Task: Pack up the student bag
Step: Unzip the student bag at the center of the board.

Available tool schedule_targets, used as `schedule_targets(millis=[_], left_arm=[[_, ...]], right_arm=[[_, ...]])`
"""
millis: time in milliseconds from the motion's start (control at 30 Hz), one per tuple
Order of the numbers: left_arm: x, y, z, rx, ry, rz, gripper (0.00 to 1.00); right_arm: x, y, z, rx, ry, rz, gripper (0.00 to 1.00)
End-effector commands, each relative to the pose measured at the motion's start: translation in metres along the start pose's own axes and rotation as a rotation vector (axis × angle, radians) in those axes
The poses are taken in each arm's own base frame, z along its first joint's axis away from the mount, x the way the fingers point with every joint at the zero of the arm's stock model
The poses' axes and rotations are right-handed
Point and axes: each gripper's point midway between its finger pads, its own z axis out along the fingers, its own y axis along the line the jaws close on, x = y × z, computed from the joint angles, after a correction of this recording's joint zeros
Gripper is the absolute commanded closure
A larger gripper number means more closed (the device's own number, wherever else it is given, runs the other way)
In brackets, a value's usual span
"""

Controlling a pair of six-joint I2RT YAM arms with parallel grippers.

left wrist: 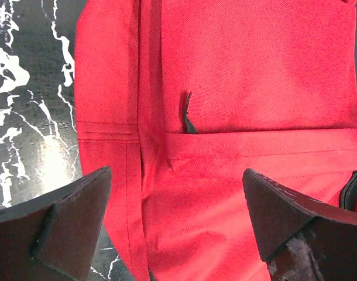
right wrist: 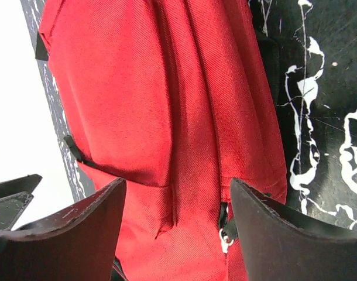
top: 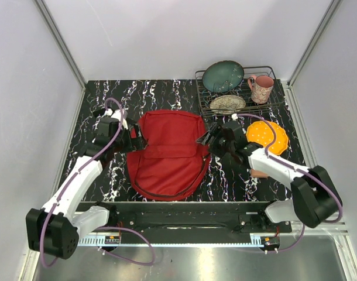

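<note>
The student bag [top: 170, 153], a large red fabric backpack, lies flat in the middle of the black marbled table. My left gripper [top: 134, 142] is at the bag's left edge. In the left wrist view it [left wrist: 175, 175] is open, hanging over the red fabric near a small black zip tab [left wrist: 188, 114], with nothing between its jaws. My right gripper [top: 205, 140] is at the bag's right edge. In the right wrist view it [right wrist: 177, 184] is open over the bag's side [right wrist: 167, 117], close to a metal zip ring [right wrist: 225, 239], and grips nothing.
A wire dish rack [top: 272, 73] at the back right holds a teal plate [top: 223, 76], a patterned plate [top: 227, 104] and a pink mug [top: 261, 88]. An orange dotted item [top: 267, 136] lies right of the bag, partly under my right arm. White walls enclose the table.
</note>
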Motion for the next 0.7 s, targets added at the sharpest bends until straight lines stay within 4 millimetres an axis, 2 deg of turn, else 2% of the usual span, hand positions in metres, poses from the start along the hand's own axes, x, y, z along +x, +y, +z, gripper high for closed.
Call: schedule_targets(millis=[0, 133, 333, 500, 633, 667], left_arm=[[0.001, 0.014, -0.012, -0.058, -0.025, 0.059, 0.02], [0.002, 0.011, -0.02, -0.045, -0.036, 0.049, 0.01], [-0.002, 0.009, -0.029, -0.041, -0.079, 0.04, 0.01], [-0.012, 0.011, -0.041, -0.068, -0.123, 0.024, 0.01], [-0.014, 0.01, -0.05, -0.058, -0.172, 0.011, 0.01], [-0.016, 0.009, -0.051, -0.058, -0.179, 0.013, 0.01]], right_arm=[[-0.028, 0.025, -0.027, -0.02, -0.1, -0.03, 0.2], [-0.043, 0.047, -0.047, -0.065, -0.15, -0.032, 0.12], [-0.063, 0.073, -0.061, -0.112, -0.216, 0.029, 0.0], [-0.07, 0.096, -0.06, -0.161, -0.21, 0.035, 0.01], [-0.068, 0.125, -0.053, -0.217, -0.097, -0.022, 0.0], [-0.064, 0.125, -0.052, -0.207, -0.063, -0.05, 0.0]])
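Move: The zipper pull, near the front right of the student bag, lies about 3 cm back, 1 cm to the right and 5 cm below the right hand. From that hand the bag's middle is some 14 cm left, 1 cm back and 4 cm below, and the bag's far right corner 12 cm ahead, 1 cm left and 5 cm below. From the left hand the pull is roughly 24 cm right, 1 cm back and 9 cm down. The bag's right side and its zipper pull are left behind as the empty right hand rises some 12 cm, easing forward about 3 cm late in the climb; its fingertips tilt up a little and its part-open fingers spread fully. From the bag's left side the left hand, already wide open and empty, draws back a few centimetres, also drifting left and up. ##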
